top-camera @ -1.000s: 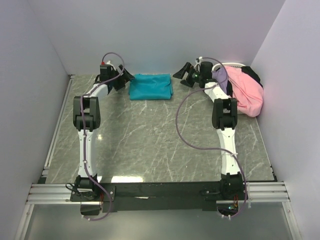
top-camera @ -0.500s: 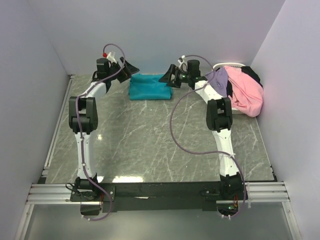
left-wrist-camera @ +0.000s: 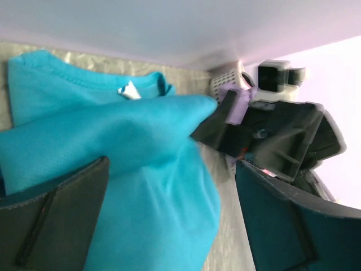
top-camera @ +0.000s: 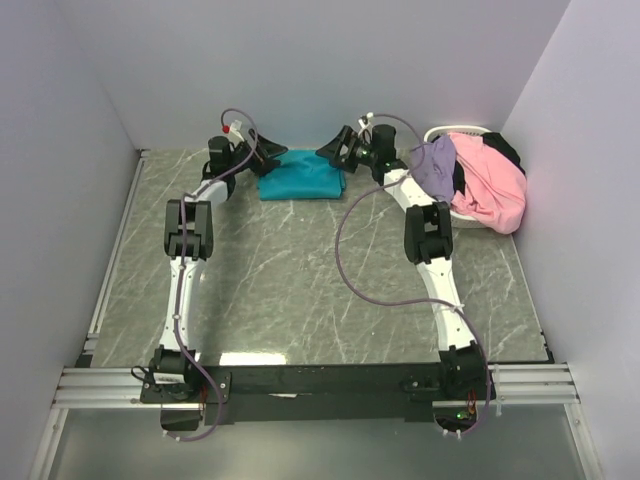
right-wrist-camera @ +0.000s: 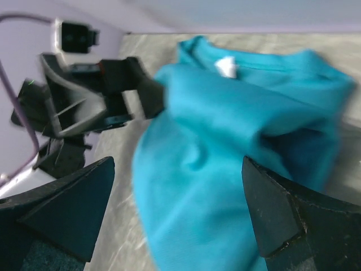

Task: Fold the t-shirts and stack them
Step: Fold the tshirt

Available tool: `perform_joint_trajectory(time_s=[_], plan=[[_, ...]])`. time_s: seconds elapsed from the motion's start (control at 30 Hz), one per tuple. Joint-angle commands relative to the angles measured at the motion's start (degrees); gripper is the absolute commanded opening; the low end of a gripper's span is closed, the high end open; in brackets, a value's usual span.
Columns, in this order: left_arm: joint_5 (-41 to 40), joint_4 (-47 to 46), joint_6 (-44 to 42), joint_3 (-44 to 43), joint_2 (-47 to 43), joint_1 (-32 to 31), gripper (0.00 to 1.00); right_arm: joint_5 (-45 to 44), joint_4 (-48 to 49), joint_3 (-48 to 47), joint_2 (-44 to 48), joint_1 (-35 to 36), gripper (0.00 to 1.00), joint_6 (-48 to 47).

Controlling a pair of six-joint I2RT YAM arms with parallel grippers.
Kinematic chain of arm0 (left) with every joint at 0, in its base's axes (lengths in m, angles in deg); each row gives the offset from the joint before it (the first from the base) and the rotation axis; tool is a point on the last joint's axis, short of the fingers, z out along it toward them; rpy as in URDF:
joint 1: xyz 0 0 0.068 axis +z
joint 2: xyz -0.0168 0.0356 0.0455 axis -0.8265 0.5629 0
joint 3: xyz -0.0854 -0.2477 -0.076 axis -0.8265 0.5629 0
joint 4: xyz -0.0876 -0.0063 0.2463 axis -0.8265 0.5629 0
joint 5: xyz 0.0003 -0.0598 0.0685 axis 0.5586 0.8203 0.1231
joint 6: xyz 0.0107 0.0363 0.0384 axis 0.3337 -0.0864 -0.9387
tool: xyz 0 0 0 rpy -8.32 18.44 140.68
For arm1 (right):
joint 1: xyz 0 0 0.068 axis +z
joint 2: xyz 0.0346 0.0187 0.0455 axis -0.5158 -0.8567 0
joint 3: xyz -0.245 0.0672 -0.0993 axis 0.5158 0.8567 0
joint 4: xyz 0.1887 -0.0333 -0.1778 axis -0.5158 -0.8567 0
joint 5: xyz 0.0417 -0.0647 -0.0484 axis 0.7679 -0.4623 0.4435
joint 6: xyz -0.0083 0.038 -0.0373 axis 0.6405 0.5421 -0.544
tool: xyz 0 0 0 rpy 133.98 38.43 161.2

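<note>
A folded teal t-shirt (top-camera: pixel 302 176) lies at the back of the table, with its collar and white label toward the wall. My left gripper (top-camera: pixel 268 156) is at its left end and my right gripper (top-camera: pixel 336 149) at its right end, facing each other. Both are open. In the left wrist view the teal t-shirt (left-wrist-camera: pixel 130 169) fills the gap of my left gripper (left-wrist-camera: pixel 169 226), bunched but not pinched. Teal cloth (right-wrist-camera: pixel 237 158) also lies between the wide jaws of my right gripper (right-wrist-camera: pixel 180 220). Pink (top-camera: pixel 492 188), lavender (top-camera: pixel 436 166) and black (top-camera: pixel 507 150) t-shirts are heaped at the right.
The heap of shirts spills out of a white basket (top-camera: pixel 462 130) in the back right corner, beside the right wall. The back wall stands just behind the teal shirt. Marbled grey tabletop (top-camera: pixel 300 270) stretches between the arms toward the near edge.
Both grippers have swung inward from beside the teal t-shirt to its two ends, still open. The shirt lies folded as before.
</note>
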Motion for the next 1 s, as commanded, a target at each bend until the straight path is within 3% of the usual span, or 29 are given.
perform_joint_trajectory(time_s=[0.0,0.23,0.37,0.5,0.63,0.73,0.97], plan=[[-2.37,-6.50,0.79,-4.09,0.70,-0.25,0.99,-5.13,5.80,-3.72,-1.13,-0.91,1.00,3.06],[-6.60,-9.92,-0.20,-5.59,0.09,0.45,0.99,-7.52,7.29,-1.80,1.60,-1.61,1.00,-1.16],[-4.67,-11.42,-0.18,0.37,-6.21,0.80,0.99,-8.21,4.93,5.14,7.83,-1.61,1.00,-4.50],[-6.15,-2.92,-7.99,12.23,-16.77,0.80,1.00,-10.66,-3.94,9.37,14.06,-1.70,1.00,-10.81],[-13.53,10.51,-19.23,27.59,-27.23,0.80,0.99,-12.61,-11.24,16.73,18.29,-1.97,1.00,-14.61],[-18.45,12.92,-22.41,35.16,-32.51,0.80,0.99,-13.84,-14.67,19.64,19.97,-2.05,1.00,-16.37],[-21.44,18.98,-25.67,36.78,-31.39,0.54,0.99,-12.26,-19.52,17.72,17.60,-2.05,1.00,-16.46]])
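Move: The folded turquoise t-shirt lies between and beneath the open grippers: its middle is about 8 cm to the right of the left hand, some 3 cm back and 5 cm below. From the right hand that middle is roughly 8 cm to the left, 2 cm back and 6 cm below. The purple t-shirt hanging in the basket is about 31 cm to the right hand's right, roughly level in reach and height; the laundry basket's middle is about 42 cm to the right and 5 cm back. Both open hands leave the two ends of the turquoise t-shirt's puffed far fold, first easing some 2 cm farther forward, the left rising about 3 cm while the right dips about 2 and comes back up. Then they draw back and spread apart, the left going about 9 cm back and 5 cm left, the right about 5 cm back while it drifts some 6 cm right in all, each tipping its fingertips down by some 15 to 20 degrees with the fingers staying wide open. ##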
